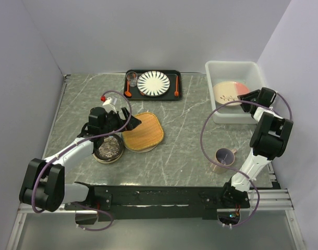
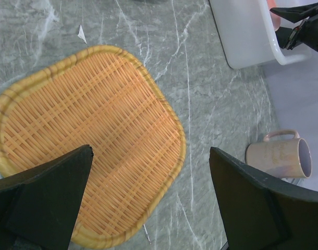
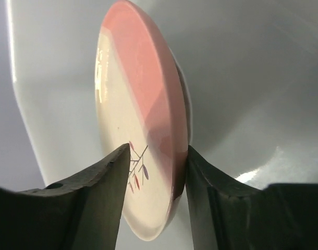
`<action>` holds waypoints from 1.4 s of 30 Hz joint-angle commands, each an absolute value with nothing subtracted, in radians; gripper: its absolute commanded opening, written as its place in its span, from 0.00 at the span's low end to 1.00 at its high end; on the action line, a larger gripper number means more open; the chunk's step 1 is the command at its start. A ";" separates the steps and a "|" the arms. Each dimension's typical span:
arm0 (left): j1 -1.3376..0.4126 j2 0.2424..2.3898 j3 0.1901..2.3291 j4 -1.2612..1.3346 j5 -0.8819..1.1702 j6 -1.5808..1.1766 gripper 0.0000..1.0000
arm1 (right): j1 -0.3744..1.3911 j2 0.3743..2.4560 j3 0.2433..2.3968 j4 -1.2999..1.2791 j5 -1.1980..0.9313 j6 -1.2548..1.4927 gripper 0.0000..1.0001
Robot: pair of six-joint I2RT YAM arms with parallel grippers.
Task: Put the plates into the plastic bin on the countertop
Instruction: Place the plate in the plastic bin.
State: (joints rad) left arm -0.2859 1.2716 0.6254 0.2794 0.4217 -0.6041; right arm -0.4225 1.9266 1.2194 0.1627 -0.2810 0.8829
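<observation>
A cream and pink plate with a leaf sprig (image 1: 231,92) (image 3: 133,104) lies in the white plastic bin (image 1: 234,70) (image 3: 253,78) at the back right. My right gripper (image 1: 247,102) (image 3: 158,156) is open with that plate's rim between its fingers; the right finger touches the rim and the left one stands off the face. A tan woven plate (image 1: 143,132) (image 2: 91,140) rests on the countertop (image 1: 185,135). Over its left edge hovers my left gripper (image 1: 131,122) (image 2: 148,177), wide open and holding nothing. A dark patterned plate (image 1: 108,148) sits under the left arm.
A black tray (image 1: 172,78) at the back holds a striped white plate (image 1: 153,83), a glass (image 1: 132,78) and orange spoons. A pink mug (image 1: 224,156) (image 2: 279,156) stands by the right arm. The bin's corner (image 2: 242,36) shows in the left wrist view.
</observation>
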 commanded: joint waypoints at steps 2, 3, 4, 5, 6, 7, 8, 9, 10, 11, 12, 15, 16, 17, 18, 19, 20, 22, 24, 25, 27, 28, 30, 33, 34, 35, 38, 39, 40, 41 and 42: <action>-0.287 1.243 0.623 0.314 0.436 -0.588 0.99 | -0.410 1.933 1.293 0.158 -0.256 0.830 0.59; -0.287 1.243 0.623 0.314 0.436 -0.586 0.99 | -0.408 1.931 1.293 0.149 -0.243 0.816 0.63; -0.287 1.244 0.623 0.316 0.437 -0.587 0.99 | -0.405 1.928 1.295 0.138 -0.221 0.808 0.70; -0.287 1.241 0.623 0.316 0.439 -0.588 0.99 | -0.402 1.927 1.301 0.118 -0.207 0.802 0.74; -0.287 1.241 0.621 0.318 0.440 -0.588 0.99 | -0.399 1.927 1.307 0.103 -0.195 0.787 0.78; -0.287 1.239 0.621 0.318 0.439 -0.588 0.99 | -0.397 1.927 1.316 0.085 -0.184 0.779 0.85; -0.287 1.238 0.620 0.318 0.439 -0.588 0.99 | -0.393 1.927 1.333 0.054 -0.161 0.772 0.88; -0.287 1.236 0.620 0.318 0.439 -0.588 0.99 | -0.391 1.928 1.342 0.037 -0.150 0.758 0.91; -0.287 1.235 0.620 0.318 0.439 -0.588 0.99 | -0.390 1.931 1.351 0.022 -0.138 0.750 0.93; -0.287 1.235 0.620 0.319 0.440 -0.588 0.99 | -0.387 1.937 1.376 -0.016 -0.120 0.733 0.97; -0.288 1.235 0.618 0.319 0.442 -0.588 0.99 | -0.387 1.947 1.391 -0.037 -0.106 0.724 0.99; -0.287 1.229 0.618 0.316 0.442 -0.586 1.00 | -0.384 1.966 1.446 -0.110 -0.052 0.684 1.00; -0.287 1.229 0.618 0.314 0.440 -0.586 0.99 | -0.382 1.968 1.471 -0.126 -0.038 0.677 1.00; -0.287 1.224 0.617 0.313 0.440 -0.586 0.99 | -0.373 1.967 1.479 -0.150 -0.003 0.657 1.00; -0.287 1.224 0.617 0.316 0.440 -0.587 0.99 | -0.365 1.964 1.489 -0.164 0.021 0.647 1.00; -0.287 1.224 0.617 0.316 0.442 -0.589 0.99 | -0.356 1.962 1.509 -0.178 0.056 0.637 1.00; -0.287 1.227 0.618 0.321 0.445 -0.591 0.99 | -0.347 1.957 1.519 -0.199 0.084 0.618 1.00; -0.287 1.232 0.620 0.324 0.452 -0.592 0.99 | -0.321 1.957 1.551 -0.222 0.158 0.601 1.00; -0.287 1.236 0.623 0.325 0.454 -0.592 0.99 | -0.305 1.960 1.572 -0.256 0.213 0.585 1.00; -0.287 1.238 0.623 0.325 0.456 -0.592 0.99 | -0.302 1.959 1.575 -0.262 0.224 0.581 1.00; -0.287 1.241 0.623 0.327 0.454 -0.592 0.99 | -0.296 1.938 1.566 -0.255 0.245 0.583 1.00; -0.287 1.243 0.623 0.325 0.456 -0.592 0.99 | -0.295 1.925 1.534 -0.220 0.245 0.581 1.00; -0.287 1.246 0.624 0.324 0.454 -0.591 0.99 | -0.287 1.884 1.505 -0.189 0.247 0.580 1.00; -0.287 1.250 0.627 0.322 0.449 -0.589 0.99 | -0.267 1.855 1.500 -0.181 0.256 0.574 1.00; -0.287 1.252 0.627 0.322 0.448 -0.589 0.99 | -0.258 1.849 1.505 -0.184 0.259 0.571 1.00; -0.287 1.253 0.629 0.321 0.446 -0.588 0.99 | -0.255 1.839 1.506 -0.183 0.258 0.566 1.00; -0.287 1.259 0.630 0.313 0.437 -0.586 0.99 | -0.238 1.804 1.500 -0.175 0.249 0.568 1.00; -0.287 1.261 0.634 0.310 0.428 -0.586 0.99 | -0.233 1.781 1.496 -0.172 0.249 0.566 1.00; -0.287 1.262 0.635 0.305 0.425 -0.586 0.99 | -0.226 1.769 1.488 -0.164 0.245 0.563 1.00; -0.287 1.267 0.641 0.298 0.420 -0.587 0.99 | -0.207 1.747 1.488 -0.164 0.242 0.561 1.00; -0.287 1.269 0.644 0.292 0.414 -0.588 0.99 | -0.196 1.737 1.485 -0.163 0.245 0.560 1.00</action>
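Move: The right hand, down in the plastic bin, has the pink-and-cream plate's near-right rim still between its fingers; the plate's middle lies about 7 cm left, 3 cm ahead and 2 cm lower. The white plate is under it, some 7 cm left, 2 cm ahead and 4 cm below the hand. From the idle left hand, the pink-and-cream plate lies roughly 44 cm right, 19 cm ahead and 8 cm down. The right hand opens wide, lets go of the plate, rolls left-side-down some 30 degrees, then rises about 6 cm. ##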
